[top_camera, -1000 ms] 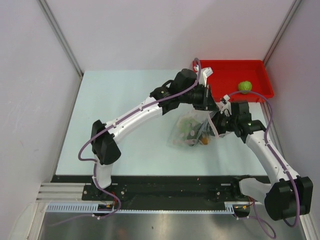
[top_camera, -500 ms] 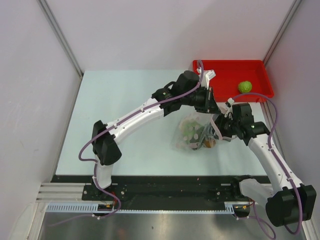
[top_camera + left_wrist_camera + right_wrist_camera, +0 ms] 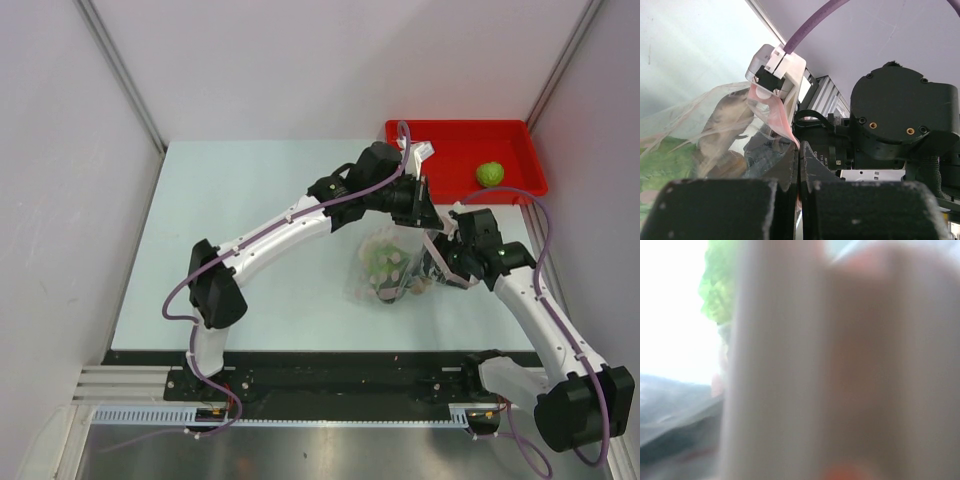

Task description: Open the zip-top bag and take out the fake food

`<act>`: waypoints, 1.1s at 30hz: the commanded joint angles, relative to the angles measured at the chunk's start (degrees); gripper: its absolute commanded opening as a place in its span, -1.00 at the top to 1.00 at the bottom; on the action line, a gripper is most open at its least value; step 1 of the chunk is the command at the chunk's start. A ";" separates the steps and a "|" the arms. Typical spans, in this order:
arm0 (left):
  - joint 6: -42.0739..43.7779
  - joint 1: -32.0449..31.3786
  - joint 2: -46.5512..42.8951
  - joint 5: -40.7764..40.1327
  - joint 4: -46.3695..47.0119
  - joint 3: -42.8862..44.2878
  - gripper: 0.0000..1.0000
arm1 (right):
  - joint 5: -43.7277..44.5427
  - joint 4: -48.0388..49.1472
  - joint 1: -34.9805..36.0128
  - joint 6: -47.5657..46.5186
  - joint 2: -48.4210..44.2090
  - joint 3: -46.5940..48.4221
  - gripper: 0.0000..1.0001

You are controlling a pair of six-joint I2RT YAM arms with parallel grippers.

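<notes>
The clear zip-top bag (image 3: 385, 268) hangs over the table, right of centre. My left gripper (image 3: 422, 218) is shut on its pinkish-red zip strip (image 3: 779, 116) and holds the mouth up; in the left wrist view the left gripper (image 3: 800, 155) has its jaws closed on the plastic. Through the bag I see the grey fish (image 3: 732, 112) and leafy green piece (image 3: 660, 165). My right gripper (image 3: 433, 263) is at the bag's right side, against the mouth; its jaws are hidden. The right wrist view is a blur of plastic, with the leafy piece (image 3: 715, 285) at upper left. The light green fruit (image 3: 489, 173) lies in the red tray.
The red tray (image 3: 455, 126) stands at the back right corner, just behind both grippers. White walls enclose the table on the left, back and right. The right arm's wrist body (image 3: 900, 115) is close in front of the left gripper.
My right gripper has moved right and a little nearer, closer into the bag's mouth. The bag has shifted slightly with it. My left gripper keeps its hold.
</notes>
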 commanded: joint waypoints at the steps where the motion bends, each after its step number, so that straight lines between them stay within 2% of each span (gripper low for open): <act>1: -0.96 1.38 -1.48 0.26 5.35 4.53 1.00 | 3.08 -3.76 0.45 -0.32 0.94 0.39 -0.46; 6: -0.62 1.29 -2.09 0.17 5.00 4.26 1.00 | 3.09 -1.83 0.46 0.73 2.00 -0.40 -0.21; 11: -0.44 1.29 -2.53 0.17 5.09 3.56 1.00 | 2.56 -0.15 0.72 1.97 3.14 -1.01 -0.12; 14: -0.61 1.29 -2.88 0.26 5.61 2.51 1.00 | 3.70 -0.15 0.81 1.79 2.88 -1.54 0.03; 17: -0.79 1.29 -3.24 0.35 5.96 1.36 1.00 | 3.35 0.29 0.81 2.23 1.30 -1.46 0.42; 19: -0.53 1.29 -3.32 0.00 6.05 0.66 1.00 | 2.82 0.46 0.81 2.84 -0.19 -1.37 0.56; 20: -0.53 1.29 -3.41 -0.01 6.14 0.05 1.00 | 2.74 0.37 0.81 3.63 -0.90 -1.28 0.73; 23: -0.26 1.29 -3.41 -0.18 6.32 -1.36 1.00 | 2.30 0.55 0.63 4.69 -3.97 -0.40 0.99; 33: 0.79 1.20 -3.76 -0.18 6.49 -4.79 1.00 | 1.33 -2.08 -3.32 6.54 -7.75 9.08 1.00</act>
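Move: The brown food in the bag sits almost straight beneath my open right fingers, roughly 2 cm down. At about its height, the long grey-brown food lies some 5 cm left and 2 cm ahead of my right hand, the green leafy food about 9 cm left and 3 cm ahead, and the red bin's middle some 27 cm ahead and 7 cm right. From my left hand, the brown food is about 17 cm below and 5 cm back, level sideways. I ease my right hand straight down about 1.5 cm inside the bag while its fingers close from wide to about half open, pinching the brown food between the tips. Then I raise it quickly, some 5 cm, towards the bag's mouth. My left hand keeps its pinch on the pink zip edge, holding nearly still and sinking 1 to 2 cm at the end. ##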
